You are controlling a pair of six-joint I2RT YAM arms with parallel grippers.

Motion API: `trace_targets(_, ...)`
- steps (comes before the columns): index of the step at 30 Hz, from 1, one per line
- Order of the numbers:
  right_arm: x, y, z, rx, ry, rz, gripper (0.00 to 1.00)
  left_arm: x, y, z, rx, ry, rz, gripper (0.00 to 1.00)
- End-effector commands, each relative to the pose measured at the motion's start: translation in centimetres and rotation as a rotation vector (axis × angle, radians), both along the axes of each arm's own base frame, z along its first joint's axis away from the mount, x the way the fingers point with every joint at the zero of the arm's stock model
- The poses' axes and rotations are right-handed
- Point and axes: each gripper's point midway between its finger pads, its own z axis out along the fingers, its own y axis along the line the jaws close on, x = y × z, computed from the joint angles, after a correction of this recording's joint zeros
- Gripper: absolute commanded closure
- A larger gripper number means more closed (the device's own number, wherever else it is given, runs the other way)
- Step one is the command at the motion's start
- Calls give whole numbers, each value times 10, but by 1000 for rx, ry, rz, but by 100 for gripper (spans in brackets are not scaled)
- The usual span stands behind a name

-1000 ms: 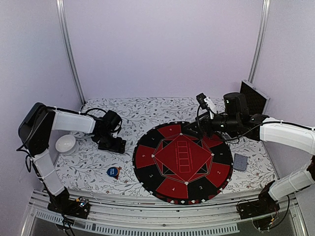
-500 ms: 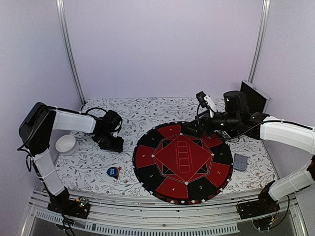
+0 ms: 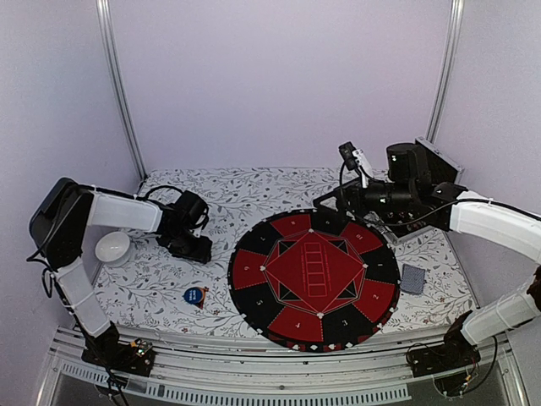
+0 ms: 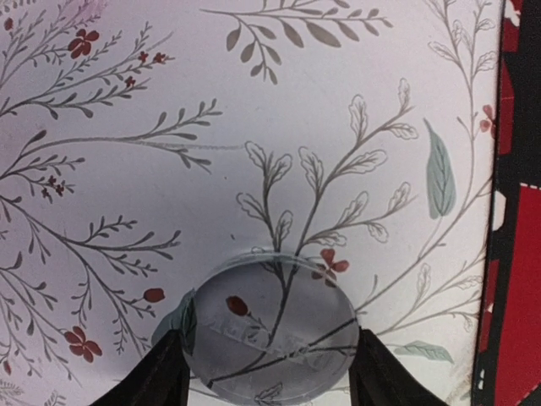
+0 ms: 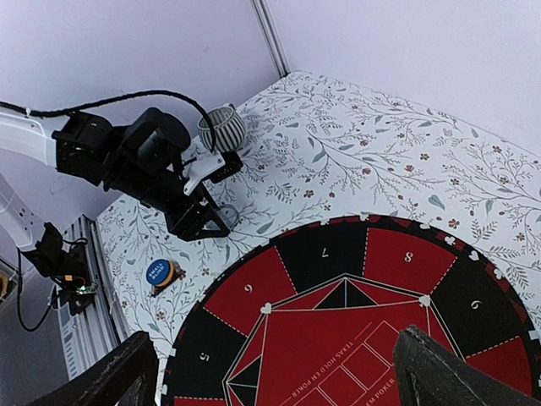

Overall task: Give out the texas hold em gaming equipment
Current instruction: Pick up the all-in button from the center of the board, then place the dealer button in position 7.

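A clear round disc (image 4: 270, 326) lies on the flowered cloth, and my left gripper (image 4: 270, 372) is shut on it, one black finger against each side. From above, that gripper (image 3: 201, 251) sits left of the round red-and-black mat (image 3: 313, 279). A blue disc (image 3: 193, 295) marked small blind rests on an orange disc near the front left; the right wrist view shows the blue disc (image 5: 159, 271) too. A grey-blue stack of cards (image 3: 412, 278) lies right of the mat. My right gripper (image 3: 325, 205) hangs open above the mat's far edge, holding nothing.
A white bowl (image 3: 112, 248) stands at the left edge of the cloth. The right wrist view shows it behind the left arm. A black box (image 3: 435, 169) stands at the back right corner. Metal posts rise at both back corners.
My left gripper's fingers have closed in onto the clear disc. The right arm has lifted and drawn back a little toward the mat's far edge, still open.
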Motion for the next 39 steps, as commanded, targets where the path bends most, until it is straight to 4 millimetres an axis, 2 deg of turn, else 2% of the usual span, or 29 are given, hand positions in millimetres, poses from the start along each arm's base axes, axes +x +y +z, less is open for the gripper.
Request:
trace_targets(1, -5, 4, 39, 91, -2, 6, 1, 5, -6, 19, -39, -60, -22, 50)
trace_targets(4, -9, 0, 53, 143, -10, -13, 1, 6, -10, 28, -54, -79, -36, 51)
trace_targets(12, -17, -6, 75, 222, -44, -20, 1, 2, -15, 54, -50, -122, -62, 50)
trace_targets(15, -20, -8, 79, 230, -53, -19, 1, -4, -26, 72, -66, -156, -100, 51)
trace_targets(20, -25, -17, 73, 219, -71, -41, 1, -16, -53, 92, -45, -182, -224, 50)
trace_targets(24, -28, -21, 68, 200, -91, -40, 1, -28, -75, 96, -30, -181, -309, 50)
trace_targets(29, -32, -20, 66, 182, -112, -12, 1, -44, -112, 103, -48, -173, -423, 50)
trace_targets(35, -35, -23, 71, 164, -161, -1, 1, -50, -120, 100, -23, -135, -430, 50)
trace_targets(39, -33, -21, 87, 170, -176, 3, 1, -54, -125, 96, -26, -124, -423, 51)
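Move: To the left hand's right, the board's near rim lies about 8 cm off, its middle some 33 cm to the right and 6 cm back, at about finger height; the clear button is already pinched in these fingers. The blue button lies around 14 cm back and 2 cm left of the hand, the white bowl roughly 27 cm left and 2 cm ahead. From the right hand, the board's middle is about 26 cm below, 2 cm back and 2 cm left. Lifting the clear button off the table first, the left hand then swings right and somewhat back while still climbing, about 12 cm right and 10 cm up in all, to over the board's left rim, turning some 25 degrees clockwise with its pinch kept. The right hand, empty and open, rises from above the board and draws back slightly. ##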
